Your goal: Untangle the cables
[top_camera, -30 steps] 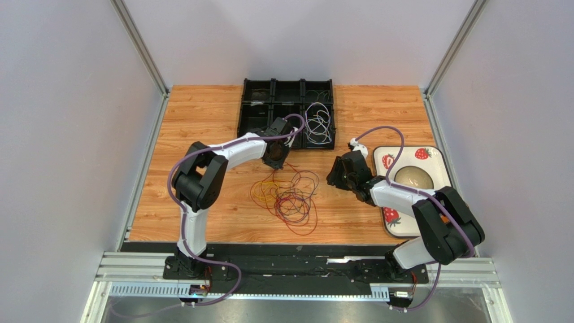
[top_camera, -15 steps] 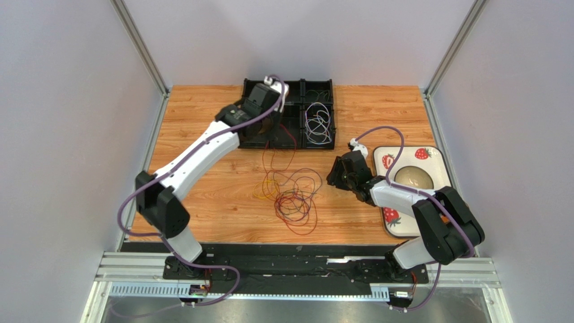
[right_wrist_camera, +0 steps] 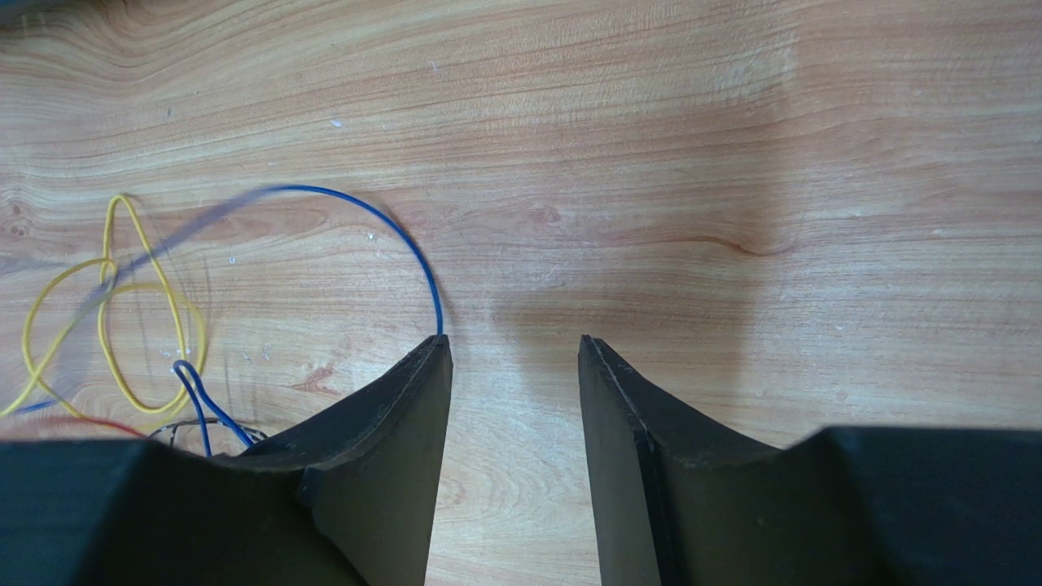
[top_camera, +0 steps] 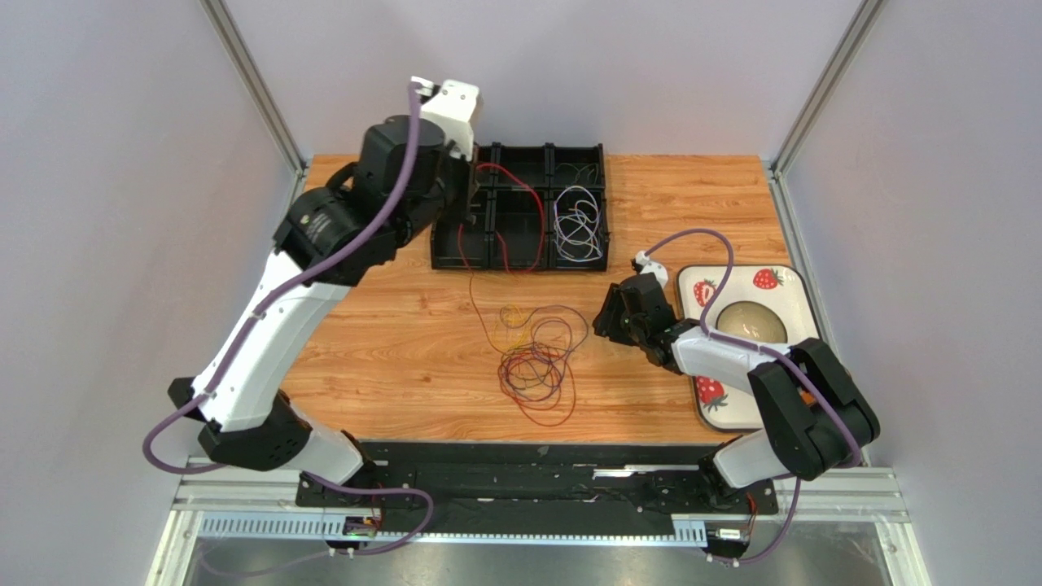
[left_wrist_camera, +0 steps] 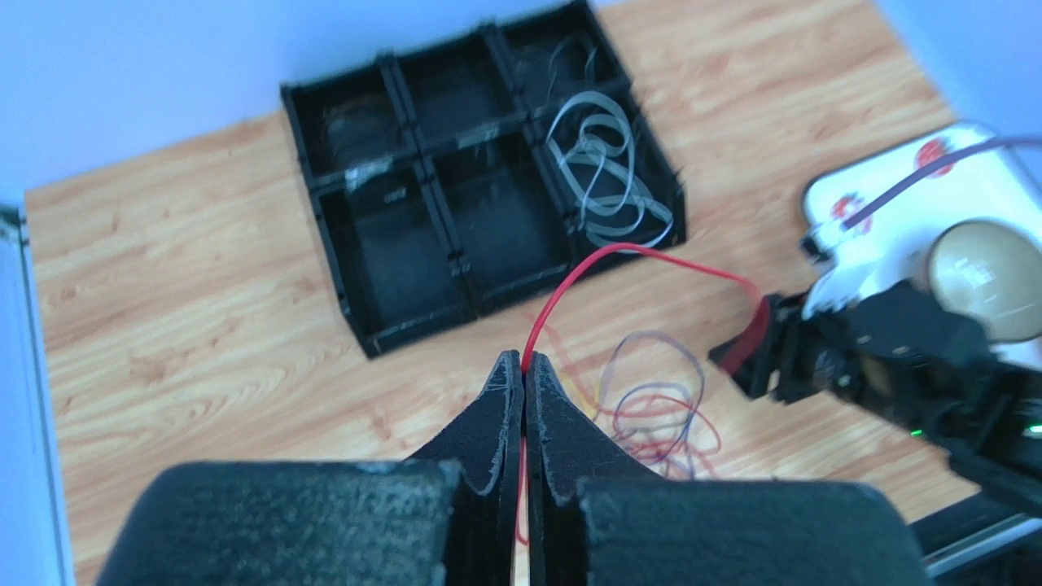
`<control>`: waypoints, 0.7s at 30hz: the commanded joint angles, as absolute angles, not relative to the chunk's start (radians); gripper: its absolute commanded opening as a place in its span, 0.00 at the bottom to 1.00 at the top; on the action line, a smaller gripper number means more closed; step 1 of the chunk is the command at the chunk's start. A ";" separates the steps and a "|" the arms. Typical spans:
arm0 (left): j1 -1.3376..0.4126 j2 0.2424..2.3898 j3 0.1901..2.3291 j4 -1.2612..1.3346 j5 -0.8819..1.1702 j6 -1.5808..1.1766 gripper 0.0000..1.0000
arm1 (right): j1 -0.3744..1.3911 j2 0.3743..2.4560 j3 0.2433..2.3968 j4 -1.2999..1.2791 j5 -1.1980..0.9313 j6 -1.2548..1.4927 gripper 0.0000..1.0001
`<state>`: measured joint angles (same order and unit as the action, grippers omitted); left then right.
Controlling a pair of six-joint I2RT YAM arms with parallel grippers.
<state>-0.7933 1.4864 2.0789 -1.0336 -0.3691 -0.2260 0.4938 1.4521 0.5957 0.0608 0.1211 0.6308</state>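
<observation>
The cables (top_camera: 532,360) lie as a tangle of red, yellow and dark loops on the wooden table, also seen in the left wrist view (left_wrist_camera: 654,409). My left gripper (left_wrist_camera: 525,363) is shut on a red cable (left_wrist_camera: 612,250) and is raised high near the tray's left side (top_camera: 471,183). The red cable (top_camera: 514,183) arcs over the tray and runs down to the tangle. White cables (top_camera: 577,226) lie coiled in the tray's right front compartment. My right gripper (right_wrist_camera: 514,342) is open and low over bare wood right of the tangle (top_camera: 608,320). A blue cable (right_wrist_camera: 404,238) curves to its left fingertip; a yellow cable (right_wrist_camera: 110,293) lies further left.
A black compartment tray (top_camera: 520,156) stands at the back middle of the table. A white strawberry-patterned plate (top_camera: 783,287) with a brown round object (top_camera: 749,320) sits at the right, under the right arm. Grey walls and metal rails border the table.
My left arm has lifted from the tangle and swung up and back to the left over the tray, drawing the red cable up out of the pile. The right arm has stayed still.
</observation>
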 commanded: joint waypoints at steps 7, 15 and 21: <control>-0.813 1.289 2.190 -0.761 -0.287 -0.132 0.00 | 0.489 1.454 0.627 0.083 0.123 0.623 0.46; -0.813 1.301 2.283 -0.491 -0.223 -0.023 0.00 | 0.491 1.456 0.627 0.083 0.120 0.623 0.46; -0.813 1.307 2.158 -0.157 -0.306 0.132 0.00 | 0.489 1.454 0.626 0.081 0.121 0.623 0.46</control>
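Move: The tangle that the held red cable is being drawn out of lies far below the left hand, about 41 cm down, some 7 cm back and 5 cm to its right. The black tray's middle is about 20 cm ahead of that hand and 3 cm right; the white cables in it are about 16 cm ahead and 12 cm right, both nearly 40 cm down. From the idle right hand the tangle is some 10 cm left, 8 cm back and 2 cm lower. The red cable, already pinched in the shut left fingers, is hoisted high and away from the tangle: the left hand sweeps up about 26 cm while drawing back some 8 cm and drifting left. Its fingers tip up by some 45 degrees and its left side rolls down, the grip kept throughout. ##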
